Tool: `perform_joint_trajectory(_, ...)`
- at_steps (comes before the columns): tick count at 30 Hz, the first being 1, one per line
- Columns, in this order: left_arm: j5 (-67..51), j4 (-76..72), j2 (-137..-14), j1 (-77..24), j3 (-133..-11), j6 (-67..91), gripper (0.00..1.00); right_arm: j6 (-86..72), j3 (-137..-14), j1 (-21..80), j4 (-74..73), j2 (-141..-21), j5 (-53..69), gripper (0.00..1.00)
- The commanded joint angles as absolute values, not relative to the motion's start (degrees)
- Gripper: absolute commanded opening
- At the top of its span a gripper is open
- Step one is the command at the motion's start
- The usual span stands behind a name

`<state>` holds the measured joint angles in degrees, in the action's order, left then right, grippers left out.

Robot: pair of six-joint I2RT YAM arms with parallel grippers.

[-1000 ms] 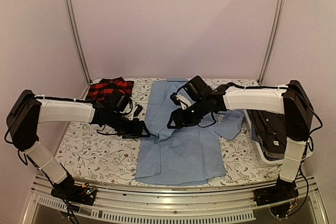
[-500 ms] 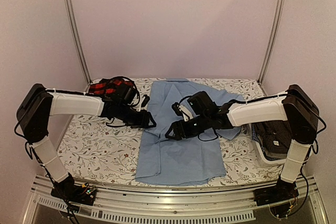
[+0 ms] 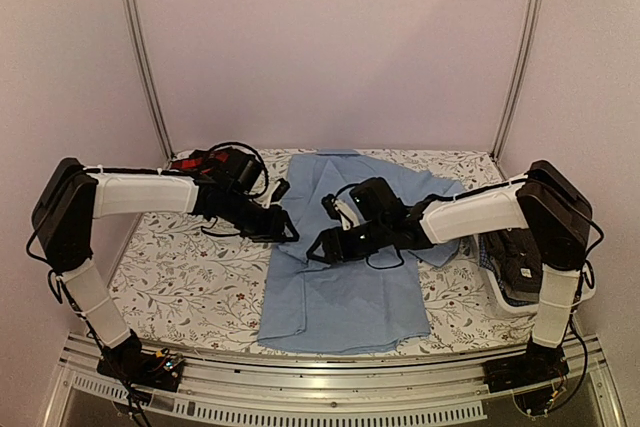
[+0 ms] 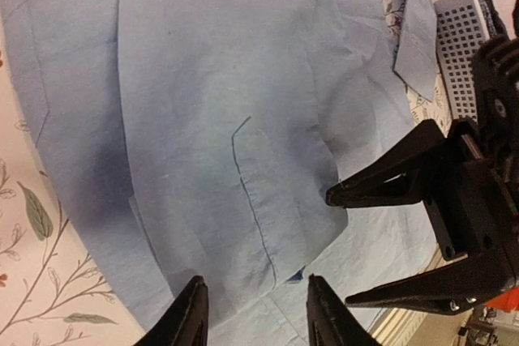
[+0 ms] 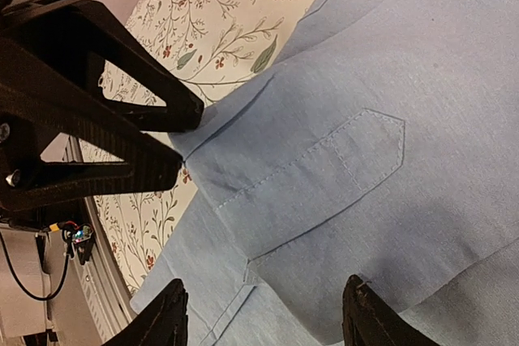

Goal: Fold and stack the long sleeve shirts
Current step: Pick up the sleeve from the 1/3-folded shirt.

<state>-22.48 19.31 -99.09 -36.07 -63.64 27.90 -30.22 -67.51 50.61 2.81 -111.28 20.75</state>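
Note:
A light blue long sleeve shirt (image 3: 345, 292) lies flat mid-table, collar to the back, with a sleeve folded across its chest. The sleeve's cuff (image 4: 268, 200) lies between both grippers. My left gripper (image 3: 287, 231) hovers open at the shirt's left edge; in its wrist view the jaws (image 4: 255, 318) straddle the cuff edge with only cloth beneath. My right gripper (image 3: 318, 247) faces it, open, low over the shirt (image 5: 389, 200), jaws (image 5: 263, 318) wide apart. A red-and-black plaid shirt (image 3: 190, 162) lies at the back left, mostly hidden by the left arm.
A white basket (image 3: 497, 285) at the right edge holds dark shirts (image 3: 520, 252). A floral tablecloth (image 3: 190, 277) covers the table. The two grippers' fingertips stand a few centimetres apart. Metal posts rise at the back corners.
Left gripper moved right and back to the shirt's left edge and narrowed its jaws. Right gripper dropped and slid left across the chest to meet it.

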Motion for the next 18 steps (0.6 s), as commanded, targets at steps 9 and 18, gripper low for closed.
perform_joint_trajectory(9,-20.37,19.60,-99.33,-35.42,-61.93,24.82,0.64,-27.33,-66.11,51.58,-2.58,-107.86,12.67,0.66)
perform_joint_trajectory(18,-23.25,17.49,-101.19,-36.40,-61.99,25.27,0.60,-27.06,-66.69,53.52,-4.22,-109.07,11.22,0.66)
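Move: The cuff end of the sleeve, lying over the folded body, is some 4 cm to the left hand's right, 2 cm nearer the base and 4 cm below; from the right hand it is about 3 cm left, 1 cm ahead and 4 cm below. The other sleeve lies roughly 24 cm right of the right hand, 5 cm farther out. From the left hand, the plaid shirt is about 17 cm left and 20 cm ahead. With the two hands poised at opposite corners of the cuff, the left hand spreads its partly closed fingers plainly wider, sinking about 1.5 cm towards the cloth and easing barely a centimetre to its left. The right hand keeps its fingers wide open, sinking about as far as it slides some 1.5 cm right and tips its fingers roughly 10 degrees further down towards the sleeve; neither pair of fingers closes, and whether they touch the cloth can't be made out. ##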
